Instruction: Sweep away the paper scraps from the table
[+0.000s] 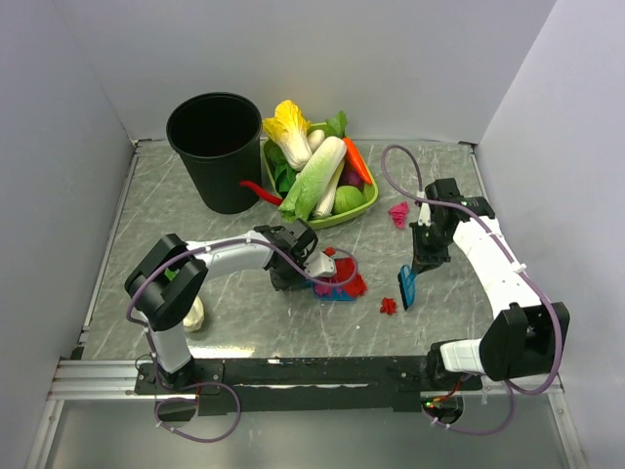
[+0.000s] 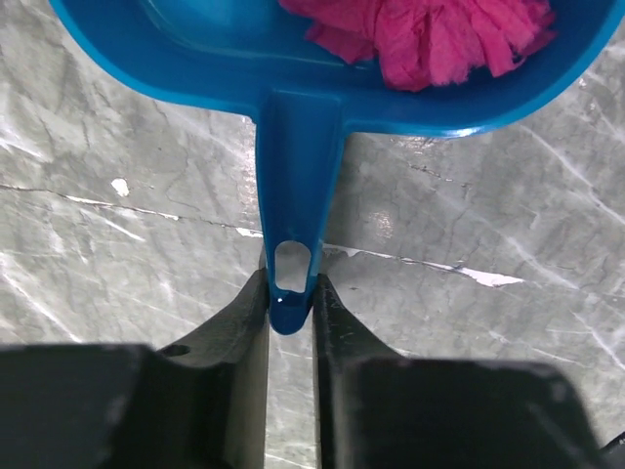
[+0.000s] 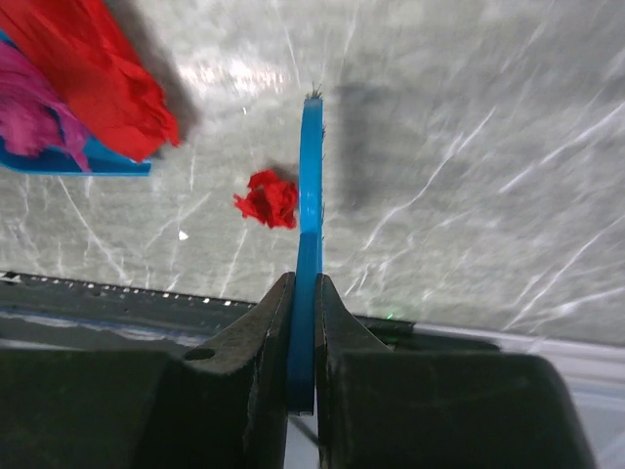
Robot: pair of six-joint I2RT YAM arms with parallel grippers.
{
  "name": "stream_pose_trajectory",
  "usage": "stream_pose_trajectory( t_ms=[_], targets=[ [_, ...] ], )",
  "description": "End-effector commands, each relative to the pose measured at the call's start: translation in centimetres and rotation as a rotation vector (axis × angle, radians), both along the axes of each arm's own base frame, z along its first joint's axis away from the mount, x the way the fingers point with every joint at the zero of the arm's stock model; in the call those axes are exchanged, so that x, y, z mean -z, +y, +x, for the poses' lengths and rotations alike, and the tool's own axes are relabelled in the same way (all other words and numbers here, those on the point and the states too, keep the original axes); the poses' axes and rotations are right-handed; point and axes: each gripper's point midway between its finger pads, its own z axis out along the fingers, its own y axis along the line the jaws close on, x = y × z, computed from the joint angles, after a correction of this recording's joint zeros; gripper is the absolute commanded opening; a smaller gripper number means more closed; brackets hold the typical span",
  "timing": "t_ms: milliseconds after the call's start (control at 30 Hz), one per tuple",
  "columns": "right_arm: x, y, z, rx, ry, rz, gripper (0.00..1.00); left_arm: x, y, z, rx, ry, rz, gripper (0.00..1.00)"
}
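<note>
A blue dustpan (image 1: 330,291) lies on the table (image 1: 234,313) near the middle, with red and magenta paper scraps (image 1: 348,277) piled in it. My left gripper (image 2: 290,283) is shut on the tip of the dustpan's handle (image 2: 295,166), and magenta scraps (image 2: 439,39) show inside the pan. My right gripper (image 3: 304,283) is shut on a flat blue brush (image 3: 311,195) that stands on edge. A small red scrap (image 3: 269,198) lies just left of the brush, also visible as a red scrap (image 1: 388,306) from above. A pink scrap (image 1: 398,213) lies farther back, beside the right arm.
A black bin (image 1: 215,147) stands at the back left. Beside it a green tray (image 1: 363,207) holds vegetables, and a red chili (image 1: 262,191) lies between them. A pale round object (image 1: 193,315) sits by the left arm. A metal rail (image 1: 312,376) runs along the front edge.
</note>
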Motion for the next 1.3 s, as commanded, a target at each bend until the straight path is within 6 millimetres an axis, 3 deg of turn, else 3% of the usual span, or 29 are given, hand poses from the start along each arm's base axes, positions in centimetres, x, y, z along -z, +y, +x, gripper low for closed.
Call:
stream_pose_trajectory(
  t_ms=[0, 167, 467, 867, 1267],
  targets=[
    [1.4, 0.5, -1.6, 0.097, 0.115, 0.038, 0.00, -1.0, -0.7, 0.3, 0.012, 0.009, -0.008, 0.09],
    [2.4, 2.3, -0.7, 0.128, 0.141, 0.135, 0.00, -1.3, -0.5, 0.0, 0.013, 0.024, 0.009, 0.01],
    [0.5, 5.7, 3.9, 0.106, 0.058, 0.285, 0.00, -1.5, 0.9, 0.4, 0.119, -0.073, 0.135, 0.01],
    [-0.5, 11.3, 4.7, -0.089, 0.029, 0.362, 0.00, -1.8, -2.0, 1.4, 0.135, -0.076, 0.089, 0.01],
    [-2.2, 11.8, 4.8, -0.177, -0.036, 0.374, 0.00, -1.1, -3.2, 0.7, 0.057, -0.018, -0.034, 0.01]
  ],
)
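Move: The right hand holds the brush upright, and the small red scrap lies about 5 cm left of it, 3 cm back and some 13 cm below. The dustpan sits about 16 cm left and 3 cm ahead, its red strips about 13 cm left and 2 cm ahead; a pink scrap lies 20 cm ahead and 2 cm left. From the left hand on the pan's handle, the small red scrap is about 20 cm right and 6 cm back. Keeping its grip on the brush, the right hand first dips about 2.5 cm and draws slightly back, then sweeps some 11 cm left and several centimetres forward towards the dustpan, rising again as the bristle end swings left by about 20 degrees. The left hand still holds the pan's handle, easing up, turning slightly clockwise and ending about 2 cm farther right, towards the brush. ##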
